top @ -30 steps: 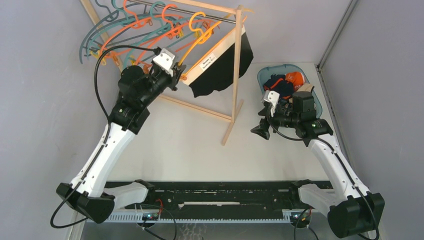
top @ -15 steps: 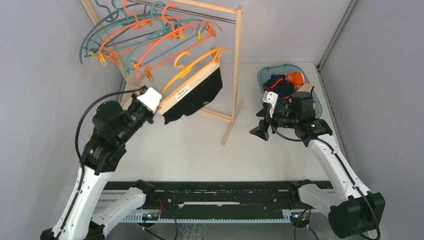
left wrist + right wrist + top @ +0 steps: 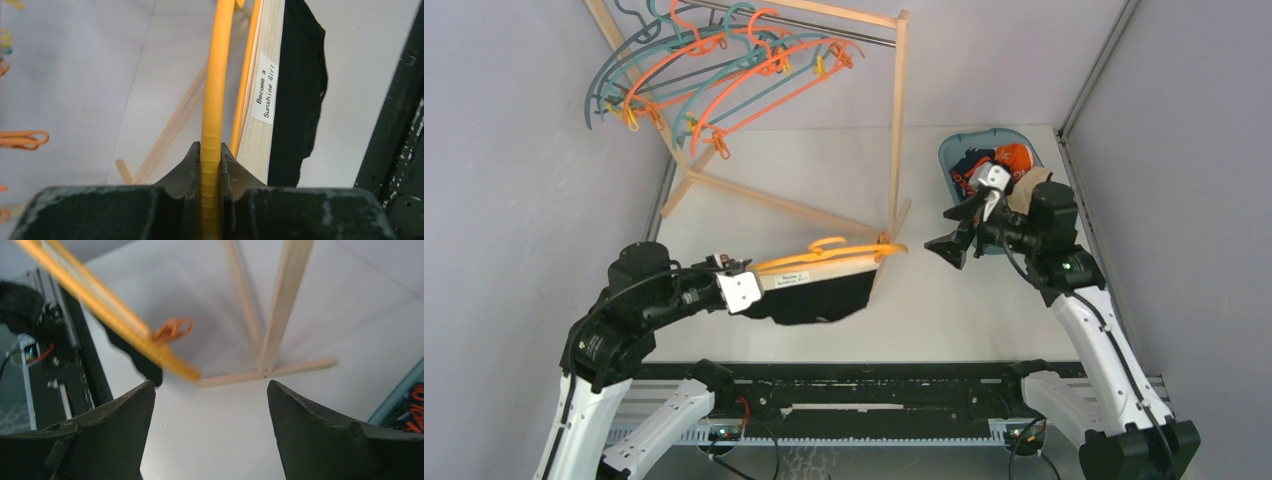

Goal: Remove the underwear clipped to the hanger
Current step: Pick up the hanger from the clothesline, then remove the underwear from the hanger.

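A yellow hanger [image 3: 824, 258] lies level, high over the table near the front, off the rack. My left gripper [image 3: 759, 285] is shut on its left end; in the left wrist view the jaws [image 3: 210, 150] pinch the yellow bar [image 3: 217, 75]. Black underwear [image 3: 819, 297] with a white labelled waistband [image 3: 262, 100] hangs clipped under the hanger. My right gripper [image 3: 946, 247] stands open just right of the hanger's right tip, nothing between its fingers. The right wrist view shows the hanger's end [image 3: 110, 320], an orange clip [image 3: 172, 329] and black cloth [image 3: 140, 362] ahead of the open gripper [image 3: 210, 390].
A wooden rack [image 3: 894, 130] stands at the back with several teal and orange hangers [image 3: 714, 70] on its rail. A blue basket [image 3: 951, 148] at the back right holds several briefs. A black rail [image 3: 864, 385] runs along the near edge.
My left arm has pulled the yellow hanger with the black underwear off the rack, down and toward the near edge. My right gripper has swung up and turned toward the hanger's tip, still open.
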Controlling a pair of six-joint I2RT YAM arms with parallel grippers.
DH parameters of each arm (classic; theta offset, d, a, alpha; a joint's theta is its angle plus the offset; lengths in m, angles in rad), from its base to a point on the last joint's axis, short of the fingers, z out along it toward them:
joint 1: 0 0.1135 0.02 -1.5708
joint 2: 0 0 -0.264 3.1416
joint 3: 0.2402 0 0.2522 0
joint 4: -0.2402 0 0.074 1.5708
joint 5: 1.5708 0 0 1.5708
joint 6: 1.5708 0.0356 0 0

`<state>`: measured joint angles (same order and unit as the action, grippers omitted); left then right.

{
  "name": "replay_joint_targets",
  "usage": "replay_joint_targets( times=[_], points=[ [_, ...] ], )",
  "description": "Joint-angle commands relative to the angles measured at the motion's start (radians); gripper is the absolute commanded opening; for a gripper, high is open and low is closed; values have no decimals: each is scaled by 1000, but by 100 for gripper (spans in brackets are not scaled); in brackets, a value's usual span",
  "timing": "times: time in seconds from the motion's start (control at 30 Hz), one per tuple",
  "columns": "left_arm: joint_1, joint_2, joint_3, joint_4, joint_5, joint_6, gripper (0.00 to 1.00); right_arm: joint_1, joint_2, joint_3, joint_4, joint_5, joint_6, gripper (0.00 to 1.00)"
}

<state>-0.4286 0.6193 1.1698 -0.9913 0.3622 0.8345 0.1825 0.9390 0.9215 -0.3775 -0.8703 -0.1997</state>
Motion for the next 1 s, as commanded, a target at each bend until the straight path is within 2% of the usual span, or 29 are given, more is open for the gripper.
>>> replay_joint_targets(
  times=[0.0, 0.1, 0.33, 0.63, 0.83, 0.97],
  points=[
    [6, 5, -42, 9, 175, 199, 0, -79, -63, 5, 184, -26, 251, 81],
    [4, 19, -61, 33, 235, 285, 0, -121, -42, 10, 227, -124, 336, 81],
    [4, 74, -54, 71, 341, 386, 0, -113, 70, 43, 91, -371, 315, 81],
    [4, 105, -48, 128, 394, 391, 0, -64, 115, 43, -170, -432, 50, 82],
    [4, 92, -60, 157, 403, 380, 0, -54, 158, -3, -164, -440, 60, 80],
    [4, 89, -62, 169, 400, 379, 0, -39, 170, -20, -163, -448, 61, 75]
  ],
)
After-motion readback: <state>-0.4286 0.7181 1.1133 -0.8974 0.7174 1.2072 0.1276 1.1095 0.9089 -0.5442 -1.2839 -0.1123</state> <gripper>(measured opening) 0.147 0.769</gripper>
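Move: The right hand goes for the orange clip at the hanger's right end, some 10 cm to its left, about 1 cm ahead and 4 cm lower. The black underwear hangs about 24 cm left of this hand, 2 cm back and 12 cm lower; the rack's right post rises roughly 12 cm left and 13 cm ahead. From the left hand, already gripping the hanger's left end, that clip lies about 26 cm right, 7 cm ahead and 5 cm lower. Keeping its pinch on the hanger's left end, the left hand carries it some 6 cm right with a small dip and recovery, turning about 25 degrees clockwise. The right hand first lifts about 4 cm and shifts slightly right, then comes back 5 cm and down past its starting height, tipping down and turning counter-clockwise, fingers wide beside the clip; contact can't be seen. ##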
